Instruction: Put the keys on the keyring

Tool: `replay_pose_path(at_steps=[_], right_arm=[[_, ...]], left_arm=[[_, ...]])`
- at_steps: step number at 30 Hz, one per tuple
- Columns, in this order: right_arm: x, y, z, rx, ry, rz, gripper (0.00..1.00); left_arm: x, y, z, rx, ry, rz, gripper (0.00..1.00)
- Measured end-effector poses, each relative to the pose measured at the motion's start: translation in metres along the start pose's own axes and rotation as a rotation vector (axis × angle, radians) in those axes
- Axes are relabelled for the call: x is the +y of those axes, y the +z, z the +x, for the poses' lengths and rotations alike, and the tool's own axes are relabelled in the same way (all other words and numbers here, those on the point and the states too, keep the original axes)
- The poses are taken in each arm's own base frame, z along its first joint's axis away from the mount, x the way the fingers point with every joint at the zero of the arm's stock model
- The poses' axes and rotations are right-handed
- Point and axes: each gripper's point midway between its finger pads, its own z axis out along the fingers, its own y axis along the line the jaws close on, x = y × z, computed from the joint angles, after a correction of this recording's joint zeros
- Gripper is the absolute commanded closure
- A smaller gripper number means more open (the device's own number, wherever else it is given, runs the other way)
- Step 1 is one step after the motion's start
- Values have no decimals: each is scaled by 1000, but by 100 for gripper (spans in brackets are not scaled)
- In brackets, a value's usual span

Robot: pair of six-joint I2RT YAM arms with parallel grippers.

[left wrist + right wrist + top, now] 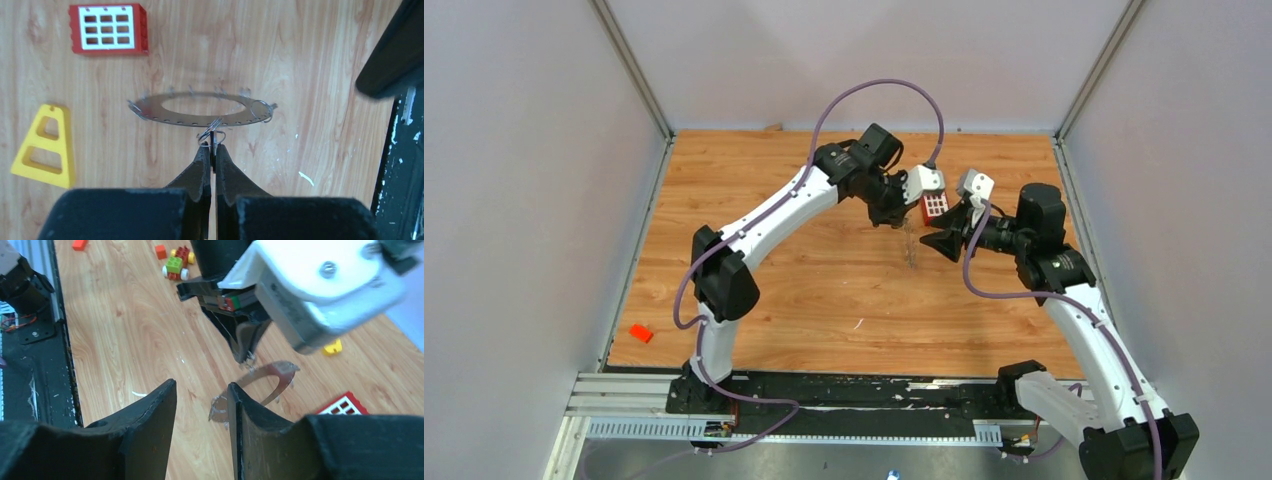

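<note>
The keyring, a flat grey ring with a notched rim, hangs tilted well above the wood and casts a shadow. My left gripper is shut on a small wire loop on the ring's near rim. Another wire loop sits on the ring's right rim. In the right wrist view the keyring shows beyond my right gripper, which is open and holds nothing; the left fingers come down onto the ring's far rim. From above, the two grippers face each other at mid-table.
A red keypad block lies beyond the ring, and a yellow triangular frame lies to its left. A small pile of bricks sits farther off. An orange brick lies near the table's left edge. Black rails run along the near edge.
</note>
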Motion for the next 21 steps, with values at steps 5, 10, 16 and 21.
replay_pose_path(at_steps=[5,10,16,21], right_arm=[[-5,-5,10,44,8,43,58],[-7,-7,14,59,5,62,58],[-9,-8,15,65,-2,76,59],[-9,-9,17,67,-4,79,59]], left_arm=[[-16,21,59,119,-63,62,100],[-46,38,137,318,-145,155,100],[-71,38,192,471,-207,213,100],[-88,32,220,559,-247,244,98]])
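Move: Below the left hand, which already holds the hanging keyring by a small ring at its rim, the bare tabletop spot for it lies about 6 cm back, 6 cm to the left and 20 cm down. The red box stands some 14 cm ahead and 6 cm right, the yellow triangle 22 cm ahead and 8 cm left, a white scrap 13 cm back and 9 cm left. From the right hand that spot is about 1 cm ahead, 8 cm left and 27 cm below. Lowering the keyring quickly, the left hand sinks about 18 cm while swinging some 13 cm to its left and 9 cm back, away from the red box and the open right fingers and towards the white scrap. Its wrist tips from slanting rightward to pointing steeply down, and the shut fingers keep their pinch on the small ring. ##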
